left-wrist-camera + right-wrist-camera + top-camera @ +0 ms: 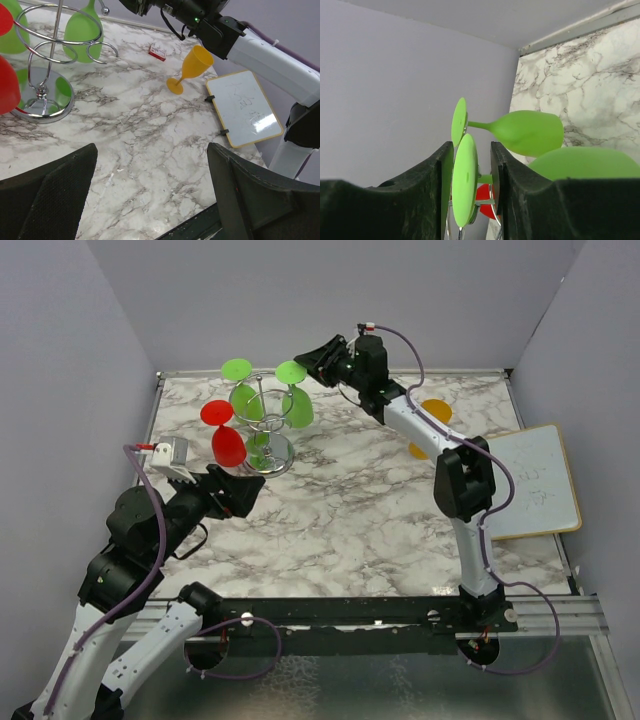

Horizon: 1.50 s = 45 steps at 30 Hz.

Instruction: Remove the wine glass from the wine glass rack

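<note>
The chrome wine glass rack [268, 452] stands at the back left of the marble table. Two green glasses and a red one [228, 445] hang from it upside down. My right gripper [312, 362] reaches the round foot of the nearer green wine glass [291, 371]. In the right wrist view its fingers [470, 147] stand on either side of that foot [465, 180], close on the left, with a gap on the stem side. My left gripper [250, 488] hovers wide open in front of the rack with nothing between its fingers [152, 150].
An orange glass [196, 62] sits on the table right of the rack, partly behind the right arm. A yellow-framed whiteboard [535, 480] lies at the right edge. A small red box [158, 52] lies near the back wall. Grey walls close in three sides.
</note>
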Motion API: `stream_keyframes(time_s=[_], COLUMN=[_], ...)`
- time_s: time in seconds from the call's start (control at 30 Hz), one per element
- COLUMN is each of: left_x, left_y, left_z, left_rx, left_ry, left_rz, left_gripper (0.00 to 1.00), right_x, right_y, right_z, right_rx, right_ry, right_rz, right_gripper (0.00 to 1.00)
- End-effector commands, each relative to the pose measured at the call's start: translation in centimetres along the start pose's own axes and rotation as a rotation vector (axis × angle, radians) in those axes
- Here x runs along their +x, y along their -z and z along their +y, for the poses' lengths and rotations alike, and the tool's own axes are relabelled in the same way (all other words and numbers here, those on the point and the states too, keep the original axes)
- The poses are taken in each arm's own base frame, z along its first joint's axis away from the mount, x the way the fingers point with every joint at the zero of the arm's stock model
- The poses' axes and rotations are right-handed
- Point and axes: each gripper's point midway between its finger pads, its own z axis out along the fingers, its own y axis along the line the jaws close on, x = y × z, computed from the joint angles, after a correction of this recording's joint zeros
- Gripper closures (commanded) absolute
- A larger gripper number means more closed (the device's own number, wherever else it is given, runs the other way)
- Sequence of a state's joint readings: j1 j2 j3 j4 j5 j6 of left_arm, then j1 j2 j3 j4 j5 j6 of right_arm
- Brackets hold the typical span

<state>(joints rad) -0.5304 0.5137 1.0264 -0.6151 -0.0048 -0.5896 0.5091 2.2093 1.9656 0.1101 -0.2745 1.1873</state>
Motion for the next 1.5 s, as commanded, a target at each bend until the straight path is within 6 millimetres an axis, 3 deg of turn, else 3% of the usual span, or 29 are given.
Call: stream_keyframes(time_s=[0.0,0.47,0.63,1.47], left_x=[-0.5,0.0,-0.1,0.3], left_y=[0.1,0.3,0.4,0.0], left_z=[-0.4,-0.4,-0.5,-0.3], left_rx=[0.014,0.019,0.027,0.014], left_ry=[0.0,0.01,0.017,0.029], left_rz=[-0.008,-0.002,-0.005,0.013], left_gripper=[0.07,0.07,0.07,0.07], right_x=[0.8,0.2,-0.1,-2.9], right_y=[-0.3,0.9,1.1,2.7], right_z=[-0.1,1.0,1.6,5.4], right_rx=[-0.004,0.001,-0.006,-0.052], right_ry=[0.029,0.059,0.06,0.048], right_rz=[0.046,0.026,0.018,-0.054], right_gripper=[0.68,0.84,0.96,0.99])
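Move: The foot of the hanging green wine glass sits between the right hand's open fingers, level with them, its middle some 2 cm to the left and 2 cm back. The rack's post is roughly 9 cm left and 4 back, the other green glass's foot about 14 left and 1 back, and the red glass's foot around 18 left and 10 back. From the left hand, the wanted foot is about 30 cm ahead, 6 right and 8 below. Pinching the rim of the green glass's upturned foot from above and below, the right fingers go from partly open to nearly shut after the hand settles about 1 cm down. The closed hand then lifts the glass by the foot, rising some 3 cm and drifting a little to the right, the wrist barely turning. ##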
